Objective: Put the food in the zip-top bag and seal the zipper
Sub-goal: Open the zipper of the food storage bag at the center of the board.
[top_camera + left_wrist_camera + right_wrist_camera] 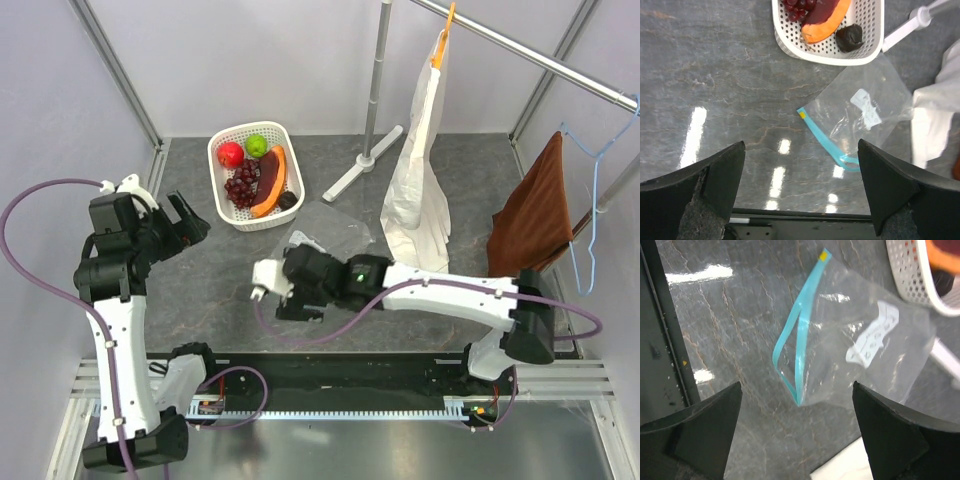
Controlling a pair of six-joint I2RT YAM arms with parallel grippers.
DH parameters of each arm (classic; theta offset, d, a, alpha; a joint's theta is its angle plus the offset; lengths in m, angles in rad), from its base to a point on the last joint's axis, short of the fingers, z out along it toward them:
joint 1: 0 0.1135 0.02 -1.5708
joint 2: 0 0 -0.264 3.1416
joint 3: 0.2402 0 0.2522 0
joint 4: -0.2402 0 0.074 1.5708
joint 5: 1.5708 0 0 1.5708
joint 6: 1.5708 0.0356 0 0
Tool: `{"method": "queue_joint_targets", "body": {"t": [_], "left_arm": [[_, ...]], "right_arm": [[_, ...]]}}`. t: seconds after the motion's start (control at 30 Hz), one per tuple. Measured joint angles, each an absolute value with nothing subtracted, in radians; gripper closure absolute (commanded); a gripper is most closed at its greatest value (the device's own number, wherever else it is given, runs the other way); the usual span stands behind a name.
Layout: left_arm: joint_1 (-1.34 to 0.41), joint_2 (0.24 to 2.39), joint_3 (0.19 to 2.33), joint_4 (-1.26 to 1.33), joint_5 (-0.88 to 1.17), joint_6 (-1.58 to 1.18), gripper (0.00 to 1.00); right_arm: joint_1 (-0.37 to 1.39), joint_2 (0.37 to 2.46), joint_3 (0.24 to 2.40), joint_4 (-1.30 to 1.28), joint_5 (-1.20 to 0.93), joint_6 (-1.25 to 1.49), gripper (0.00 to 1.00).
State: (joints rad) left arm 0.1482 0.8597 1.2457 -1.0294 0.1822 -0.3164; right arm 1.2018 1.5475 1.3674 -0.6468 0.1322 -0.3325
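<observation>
A white basket (222, 195) at the back left holds the food: a red apple (231, 153), a green fruit (257, 145), grapes (240, 187), a papaya slice (270, 180) and a dark ball (288, 200). The clear zip-top bag (335, 228) lies flat beside the basket; nothing shows inside it. Its teal zipper (802, 340) gapes partly open. My right gripper (797, 385) is open and empty, hovering just short of the bag's mouth. My left gripper (801, 144) is open and empty, raised to the left, seeing the bag (865, 100) and basket (790, 47).
A long white cloth hangs on an orange hanger right of the pouch. A pole stand's base (360, 165) sits behind it. A brown cloth (535, 215) hangs at the far right. A black rail (350, 375) runs along the near edge.
</observation>
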Motion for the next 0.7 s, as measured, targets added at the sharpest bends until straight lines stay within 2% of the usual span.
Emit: {"method": "queue_joint_targets", "body": {"t": [0.07,0.23,0.7], "left_arm": [[0.205,0.878,1.257,-1.034,0.223,-0.345,0.0],[0.248,0.896,1.295,-1.046,0.285,-0.39,0.0],[0.326,0.931,1.312,-1.045,0.384,-0.432,0.0]], "right_arm": [[1.274,1.603,1.396,-0.637,0.215,-0.362,0.04],[1.347,1.732,1.456,-0.586,0.393,-0.425,0.21],[1.353,1.889,1.401,-0.364,0.58,-0.526,0.28]]}}
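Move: The zipper strip's middle lies about 5 cm to the right hand's left, 3 cm farther out and some 13 cm below; the strip's yellow end is about 11 cm left and 7 cm ahead of that hand. The bag's white label sits roughly 12 cm ahead and 2 cm left, the fruit basket some 25 cm ahead and 13 cm left. From the left hand, the zipper's middle is about 18 cm to the right, 2 cm nearer the base and 23 cm below. The right hand finishes its sweep leftwards over the teal zipper, about 6 cm, and meanwhile sinks just as far towards the strip, easing forward some 3 cm after a slight dip back. As it comes down, the wrist rolls round by about 25 degrees so that the fingers point more forward, and they narrow from wide open to roughly three-quarters, still empty, with one on either side of the bag's front lip as seen from the wrist; no touch can be made out. ##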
